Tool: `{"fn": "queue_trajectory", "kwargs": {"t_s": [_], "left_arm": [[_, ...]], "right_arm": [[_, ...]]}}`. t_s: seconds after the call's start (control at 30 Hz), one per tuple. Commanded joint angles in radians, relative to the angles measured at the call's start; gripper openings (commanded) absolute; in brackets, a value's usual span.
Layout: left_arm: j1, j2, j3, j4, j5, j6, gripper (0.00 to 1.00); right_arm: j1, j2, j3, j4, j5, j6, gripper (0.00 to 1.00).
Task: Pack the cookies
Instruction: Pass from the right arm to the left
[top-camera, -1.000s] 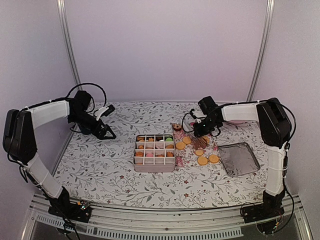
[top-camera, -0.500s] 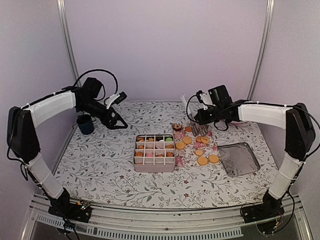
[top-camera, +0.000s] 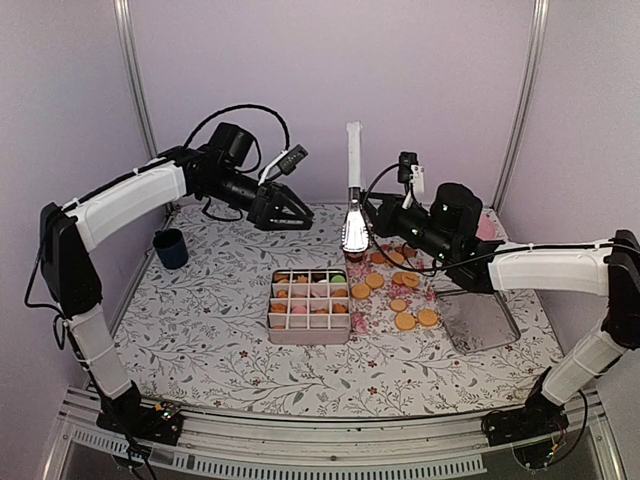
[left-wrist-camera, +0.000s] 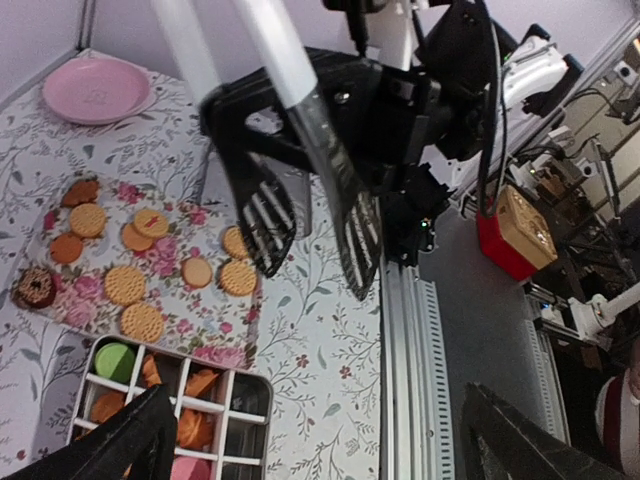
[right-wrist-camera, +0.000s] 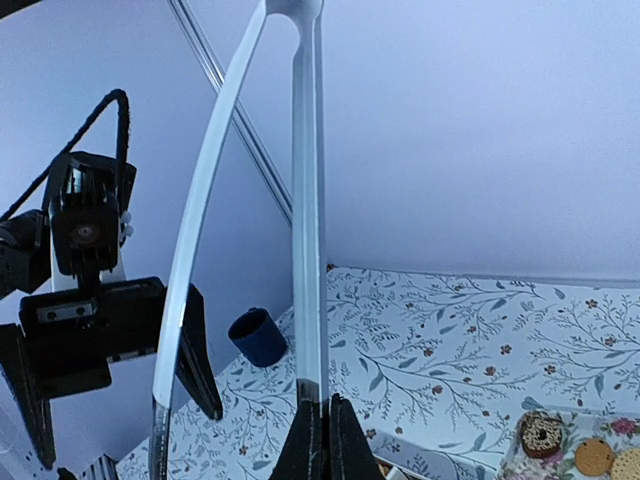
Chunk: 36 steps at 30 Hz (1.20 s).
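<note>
Loose cookies (top-camera: 396, 292), mostly orange-tan discs, lie on a flowered mat right of a white divided box (top-camera: 310, 306) that holds more cookies (left-wrist-camera: 117, 360). In the left wrist view the loose cookies (left-wrist-camera: 127, 285) lie left of centre. My right gripper (top-camera: 364, 214) hangs above the mat's far edge, shut on one arm of white-handled tongs (top-camera: 352, 185). The tongs stand upright with their slotted ends down. In the right wrist view the gripper (right-wrist-camera: 322, 432) pinches the tongs' (right-wrist-camera: 308, 200) right arm. My left gripper (top-camera: 298, 214) is open and empty, raised left of the tongs, and in its wrist view one finger covers part of the box.
A metal tray (top-camera: 478, 318) lies right of the mat. A dark blue cup (top-camera: 170, 248) stands at the far left, and a pink plate (left-wrist-camera: 95, 88) sits at the back right. The table's front rail (left-wrist-camera: 405, 380) runs below the tongs in the left wrist view.
The right gripper lifted the tongs off the mat and stood them upright over its far edge. The left arm rose and swung right from near the cup toward the tongs.
</note>
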Motion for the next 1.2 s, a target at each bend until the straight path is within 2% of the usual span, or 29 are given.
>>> {"fn": "queue_trajectory", "kwargs": {"t_s": [0.0, 0.13, 0.33, 0.43, 0.5, 0.73, 0.8, 0.83, 0.9, 0.97, 1.07, 1.17], "left_arm": [[-0.061, 0.033, 0.033, 0.082, 0.147, -0.117, 0.99], [-0.078, 0.019, 0.010, 0.127, 0.177, -0.160, 0.96], [-0.080, 0.002, -0.036, 0.181, 0.212, -0.194, 0.83], [-0.079, 0.002, -0.050, 0.193, 0.228, -0.205, 0.73], [-0.078, -0.001, -0.059, 0.208, 0.238, -0.216, 0.64], [-0.059, -0.003, -0.073, 0.241, 0.269, -0.239, 0.18], [-0.054, -0.005, -0.078, 0.244, 0.275, -0.239, 0.09], [-0.049, -0.007, -0.080, 0.245, 0.276, -0.236, 0.03], [-0.041, -0.012, -0.085, 0.240, 0.271, -0.226, 0.00], [-0.034, -0.018, -0.090, 0.212, 0.259, -0.181, 0.00], [-0.032, -0.020, -0.094, 0.127, 0.215, -0.072, 0.00], [-0.040, -0.007, -0.078, 0.007, 0.151, 0.070, 0.00]], "right_arm": [[0.046, 0.070, 0.077, 0.224, 0.068, 0.079, 0.00], [0.064, 0.131, 0.114, 0.318, 0.063, 0.110, 0.00], [0.077, 0.205, 0.175, 0.374, 0.045, 0.123, 0.00], [0.088, 0.223, 0.182, 0.400, 0.061, 0.117, 0.00], [0.093, 0.228, 0.179, 0.422, 0.063, 0.116, 0.00], [0.107, 0.237, 0.175, 0.450, 0.042, 0.087, 0.00], [0.108, 0.232, 0.169, 0.451, 0.026, 0.080, 0.03], [0.107, 0.228, 0.165, 0.451, 0.013, 0.072, 0.07], [0.106, 0.208, 0.152, 0.439, -0.010, 0.040, 0.17], [0.088, 0.174, 0.139, 0.385, -0.084, 0.010, 0.36], [0.017, 0.120, 0.168, 0.197, -0.306, 0.004, 0.62], [-0.046, 0.065, 0.192, 0.015, -0.501, -0.041, 0.80]]}}
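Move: From the left hand, its fingers wide open, the lower metal part of the tongs is some 9 cm right, 3 cm back and 4 cm lower. The compartment box lies almost directly beneath that hand, about 25 cm down and 3 cm farther out; the cookie mat is about 19 cm right, 8 cm out, 27 cm down. The right hand already grips the tongs higher up; from it the left gripper is about 9 cm left, 3 cm ahead, 4 cm below. Right hand brings the tongs about 5 cm left and up; left hand, easing back-right, pinches them; right opens. ##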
